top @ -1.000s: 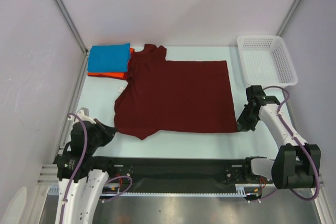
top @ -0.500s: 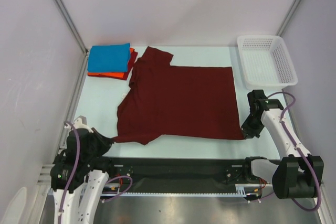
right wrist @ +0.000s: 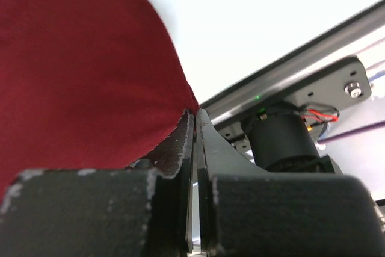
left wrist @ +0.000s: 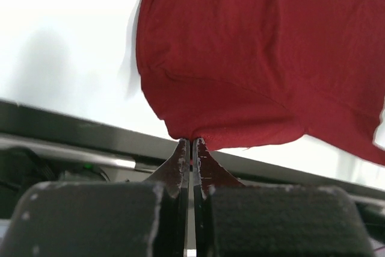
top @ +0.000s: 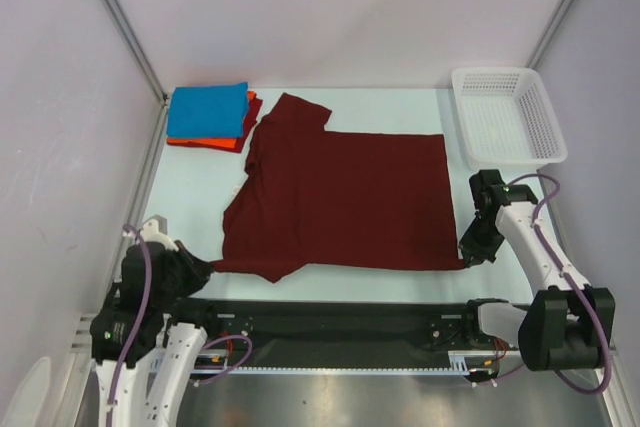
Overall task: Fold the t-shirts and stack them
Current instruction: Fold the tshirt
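Observation:
A dark maroon t-shirt (top: pixel 345 197) lies spread flat across the middle of the table, its collar end toward the left. My left gripper (top: pixel 208 267) is shut on its near left corner, and the left wrist view shows the cloth (left wrist: pixel 240 70) pinched at the fingertips (left wrist: pixel 180 151). My right gripper (top: pixel 466 261) is shut on the near right corner, the maroon cloth (right wrist: pixel 84 70) running up from the closed tips. A folded bright blue t-shirt (top: pixel 208 110) sits on a folded orange-red t-shirt (top: pixel 205 142) at the far left.
A white mesh basket (top: pixel 507 117) stands at the far right corner. A black rail (top: pixel 330 322) runs along the table's near edge between the arm bases. Grey walls close in the table on three sides.
Both grippers pulled the maroon shirt toward the near edge; its hem now lies closer to the rail and the cloth is stretched flatter. The collar end slid away from the folded stack.

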{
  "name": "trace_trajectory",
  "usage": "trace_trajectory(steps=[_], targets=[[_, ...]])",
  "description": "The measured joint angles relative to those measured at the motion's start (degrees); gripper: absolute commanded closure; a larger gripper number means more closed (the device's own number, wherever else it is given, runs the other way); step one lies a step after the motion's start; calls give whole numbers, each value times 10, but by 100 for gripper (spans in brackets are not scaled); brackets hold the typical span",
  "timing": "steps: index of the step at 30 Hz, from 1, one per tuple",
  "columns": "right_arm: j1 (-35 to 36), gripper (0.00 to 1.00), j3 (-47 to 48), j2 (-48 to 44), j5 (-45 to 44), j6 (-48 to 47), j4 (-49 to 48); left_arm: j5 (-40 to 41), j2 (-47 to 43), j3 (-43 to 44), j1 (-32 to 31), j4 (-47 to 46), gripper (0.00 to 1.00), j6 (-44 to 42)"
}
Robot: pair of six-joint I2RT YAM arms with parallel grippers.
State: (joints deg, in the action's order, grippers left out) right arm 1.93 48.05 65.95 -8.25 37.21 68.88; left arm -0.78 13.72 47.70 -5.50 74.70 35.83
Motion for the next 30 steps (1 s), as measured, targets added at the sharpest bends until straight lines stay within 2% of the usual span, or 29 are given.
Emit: trace_trajectory(steps=[7,15,17,22,30], targets=[[0,100,58,69,8,-35,-37,-18,140,-1,0,-102,100,-64],[2,100,192,168,24,-70,-86,-35,249,0,-8,-240,100,-73],[4,100,216,192,30,-75,-93,-34,303,12,-20,-267,100,-75],[7,100,251,254,39,-87,-110,-28,442,69,-34,-318,100,-87],[7,100,292,307,48,-96,-120,-24,539,129,-34,-347,100,-119]])
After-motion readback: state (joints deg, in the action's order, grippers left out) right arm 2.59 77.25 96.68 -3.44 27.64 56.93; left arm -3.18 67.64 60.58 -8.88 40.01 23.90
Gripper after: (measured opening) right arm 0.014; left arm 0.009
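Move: Both hands already hold the dark red t-shirt's raised near edge. From the right hand, the far right corner it is carried towards lies about 38 cm straight ahead and 8 cm below; the white basket is some 40 cm ahead, 20 cm right. The t-shirt's far sleeve lies roughly 46 cm ahead of the left hand, 17 cm right and 15 cm below, with the folded stack about 45 cm ahead and 10 cm left. Still pinching the t-shirt's near edge, both hands carry it about 20 cm forward towards the far edge. ##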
